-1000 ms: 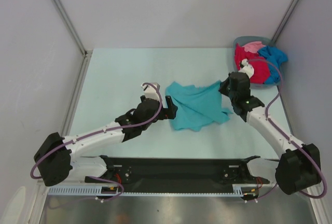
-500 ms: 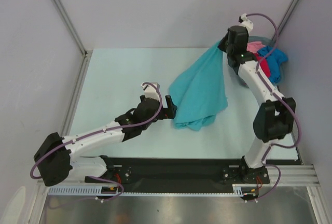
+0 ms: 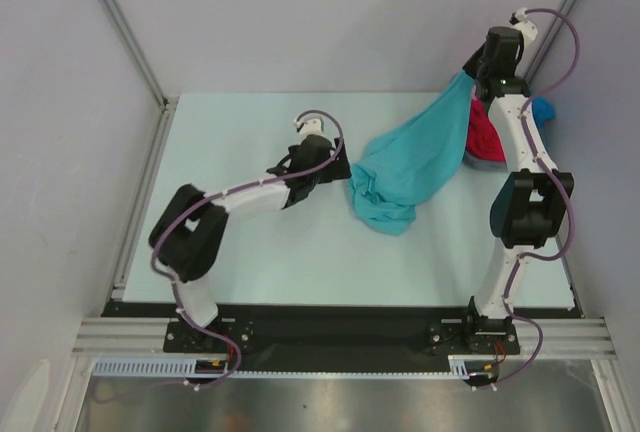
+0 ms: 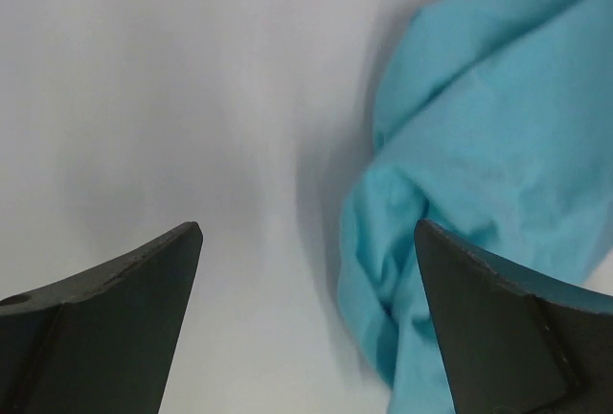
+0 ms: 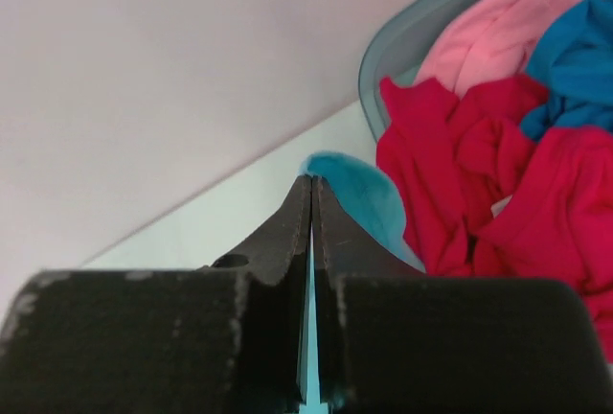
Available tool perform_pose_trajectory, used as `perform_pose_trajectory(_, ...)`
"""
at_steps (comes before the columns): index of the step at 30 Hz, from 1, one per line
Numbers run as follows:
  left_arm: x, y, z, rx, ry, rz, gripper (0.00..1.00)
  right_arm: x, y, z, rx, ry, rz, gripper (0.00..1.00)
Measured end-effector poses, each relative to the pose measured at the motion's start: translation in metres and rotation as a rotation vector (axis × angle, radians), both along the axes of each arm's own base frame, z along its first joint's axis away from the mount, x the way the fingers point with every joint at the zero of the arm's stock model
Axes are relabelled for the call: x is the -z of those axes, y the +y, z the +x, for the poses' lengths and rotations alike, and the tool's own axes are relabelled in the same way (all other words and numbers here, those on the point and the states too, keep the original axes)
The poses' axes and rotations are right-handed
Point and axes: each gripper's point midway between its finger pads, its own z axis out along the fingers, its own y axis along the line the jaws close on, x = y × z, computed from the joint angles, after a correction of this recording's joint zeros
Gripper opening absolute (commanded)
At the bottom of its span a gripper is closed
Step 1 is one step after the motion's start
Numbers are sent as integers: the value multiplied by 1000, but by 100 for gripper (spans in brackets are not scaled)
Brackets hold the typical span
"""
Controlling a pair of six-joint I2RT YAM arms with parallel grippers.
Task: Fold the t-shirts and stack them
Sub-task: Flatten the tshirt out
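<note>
A teal t-shirt (image 3: 420,157) hangs stretched from my right gripper (image 3: 473,74), which is raised at the back right and shut on one edge of it. Its lower end lies bunched on the table (image 3: 385,207). The right wrist view shows the gripper (image 5: 311,180) pinching teal cloth (image 5: 369,198) between closed fingers. My left gripper (image 3: 340,167) stands open just left of the bunched end. From the left wrist, the teal t-shirt (image 4: 479,174) lies ahead to the right, with nothing between the open gripper (image 4: 306,227). Red (image 5: 498,184), pink (image 5: 488,31) and blue (image 5: 584,50) t-shirts fill the basket.
The grey-blue basket (image 5: 402,35) sits at the back right corner under my right arm, with red (image 3: 485,132) and blue (image 3: 543,109) cloth showing. Grey walls close in the pale table (image 3: 230,132) at the back and sides.
My right arm has risen and swung to the back right, pulling the teal t-shirt up off the table. My left arm has folded back, and its open gripper has shifted slightly farther and right.
</note>
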Motion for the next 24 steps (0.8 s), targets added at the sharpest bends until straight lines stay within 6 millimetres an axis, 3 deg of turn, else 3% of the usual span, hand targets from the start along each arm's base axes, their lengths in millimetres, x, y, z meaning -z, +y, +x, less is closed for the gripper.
perform_pose_trajectory(3, 21, -12, 44, 18, 41, -61, 100, 20, 8, -13, -20, 40, 14, 0)
perform_pose_trajectory(6, 43, -17, 61, 56, 87, -131, 100, 36, 11, -23, -39, 73, 26, 0)
perform_pose_trajectory(10, 58, -34, 55, 124, 150, -234, 100, 43, 5, -27, -37, 79, 46, 0)
perform_pose_trajectory(15, 49, -61, 37, 206, 178, -389, 100, 38, -4, -25, -25, 55, 63, 0)
perform_pose_trajectory(24, 41, -90, 10, 290, 221, -507, 100, 44, 6, -26, -47, 61, 67, 0)
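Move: The left gripper, open and empty, has the t-shirt's bunched left end about 7 cm to its right, some 4 cm back and 10 cm below; the shirt's near hem lies roughly 11 cm back and 11 cm right of this gripper. The right gripper already holds the far right corner high up: from it the bunched end is about 23 cm back, 24 cm left and 29 cm below, and the bin of shirts some 15 cm right, almost level fore and aft, 25 cm below. Swing the open left gripper out and down about 6 cm, then carry it right and draw it back until it is over the bunched end, rolling its left side down some 30 degrees, tipping the fingers down and turning them clockwise. Meanwhile keep the right fingers shut on the corner, ease it down and slightly back, then hold it up there nearly still. ##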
